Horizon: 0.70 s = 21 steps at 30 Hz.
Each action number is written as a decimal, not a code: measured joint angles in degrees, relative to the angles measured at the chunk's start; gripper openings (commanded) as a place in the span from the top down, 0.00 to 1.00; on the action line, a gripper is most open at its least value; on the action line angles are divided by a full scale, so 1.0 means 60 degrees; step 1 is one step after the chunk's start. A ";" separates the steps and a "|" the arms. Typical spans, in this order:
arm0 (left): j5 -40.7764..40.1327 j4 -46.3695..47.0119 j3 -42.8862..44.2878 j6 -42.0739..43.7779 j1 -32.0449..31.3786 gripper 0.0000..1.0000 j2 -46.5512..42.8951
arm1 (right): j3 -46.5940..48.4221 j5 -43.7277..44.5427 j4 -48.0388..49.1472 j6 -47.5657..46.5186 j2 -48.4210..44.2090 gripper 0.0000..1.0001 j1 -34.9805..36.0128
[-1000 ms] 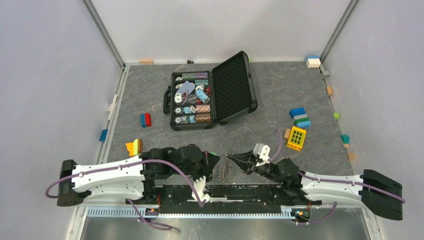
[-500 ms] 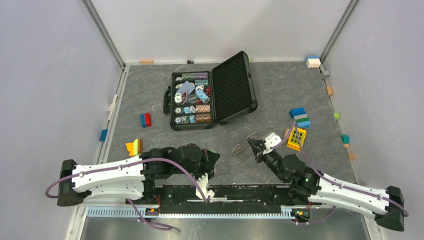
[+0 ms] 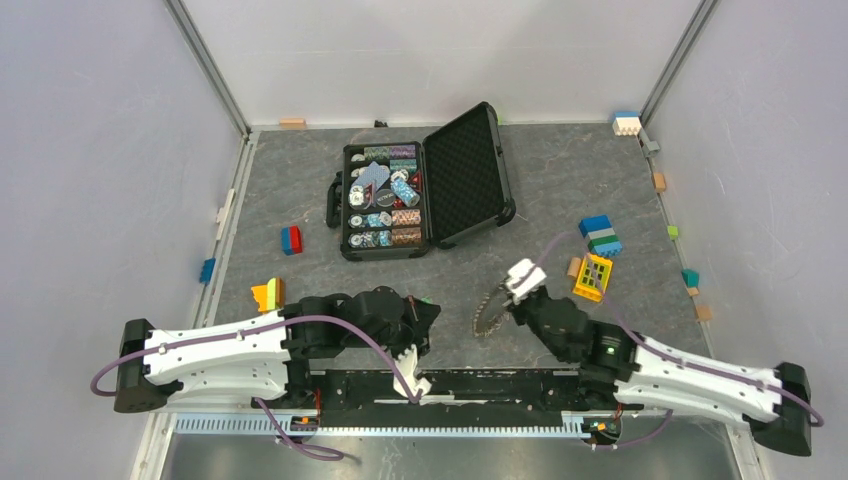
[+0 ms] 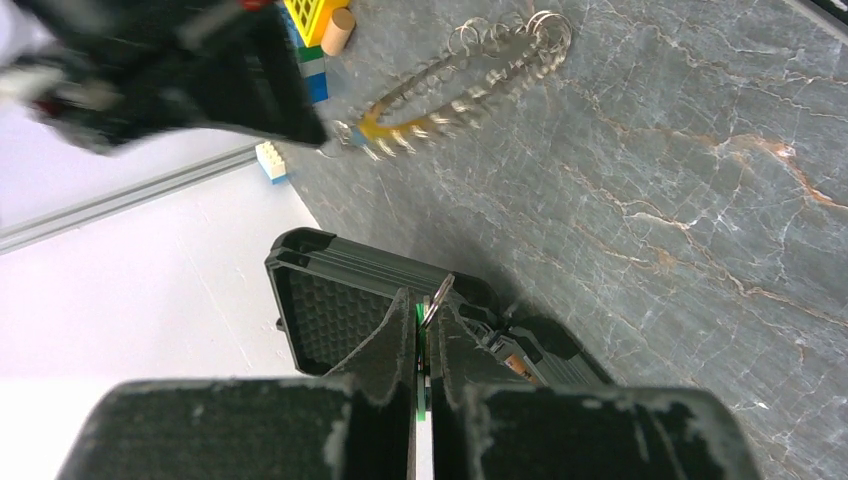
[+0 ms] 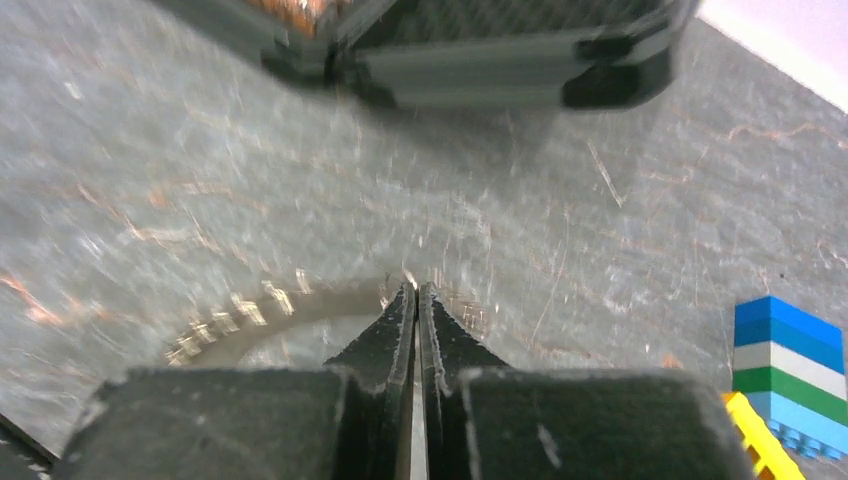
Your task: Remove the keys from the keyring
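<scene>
The keyring (image 3: 487, 308) is a thin silver hoop fringed with several small keys (image 4: 440, 100), tilted just above the grey table. My right gripper (image 3: 507, 300) is shut on the hoop's right side. In the right wrist view the closed tips (image 5: 415, 292) pinch the blurred keyring (image 5: 300, 300). My left gripper (image 3: 430, 318) sits a short way left of the hoop, apart from it. Its jaws (image 4: 422, 305) are shut on one key with a bright green tag (image 4: 419, 322) and a small split ring.
An open black case (image 3: 470, 175) holding poker chips lies beyond the grippers. A yellow block (image 3: 592, 276) and a blue-green stack (image 3: 601, 235) sit right of the right gripper. A red-blue block (image 3: 291, 239) and a yellow-orange block (image 3: 268, 294) lie to the left.
My right gripper has carried the keyring to the right and farther from the bases, away from the left gripper. The left gripper has stayed put, still holding the green-tagged key.
</scene>
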 measured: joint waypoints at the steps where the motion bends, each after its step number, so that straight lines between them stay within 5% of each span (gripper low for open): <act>1: -0.0025 0.0022 0.0000 0.0000 0.0000 0.98 0.0000 | 0.0000 0.0004 0.0011 -0.0007 0.0597 0.94 -0.0004; 4: -0.0062 0.0084 0.0000 0.0000 0.0000 0.98 0.0000 | 0.0051 0.0168 0.0375 -0.0051 0.2204 0.89 -0.0015; 9: -0.0149 0.0146 0.0000 0.0000 0.0000 0.97 0.0000 | -0.0040 0.0120 0.0958 -0.0113 0.3442 0.61 -0.0011; 17: -0.0204 0.0372 0.0004 -0.0521 0.0000 0.95 0.0415 | -0.0087 -0.0157 0.1814 -0.0138 0.3169 0.48 -0.0011; 21: -0.0539 0.0346 0.0372 -0.1581 0.0004 0.95 0.1275 | -0.0204 -0.0153 0.1861 0.0018 0.2310 0.33 -0.0080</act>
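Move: The right hand holds the keyring by its edge; the ring's middle is some 3 cm back, 3 cm left and 5 cm below the fingertips. The patch of table it goes to is roughly 8 cm back, straight in line sideways, and 16 cm below. The yellow crate stands about 8 cm ahead and 17 cm to the right, the case lid 30 cm ahead and 11 cm left. From the left hand that patch is about 18 cm right and 3 cm back. Straight down quickly, the right hand lowers the keyring towards the table by about 6.5 cm, its left side rolling down some 15 degrees. At the bottom its fingers spread to over half open and let go; it then climbs about 4 cm, the roll easing back, ending some 3 cm farther left. Late on, the left hand sinks 2 cm, keeping its pinch on the small green-and-silver piece. ##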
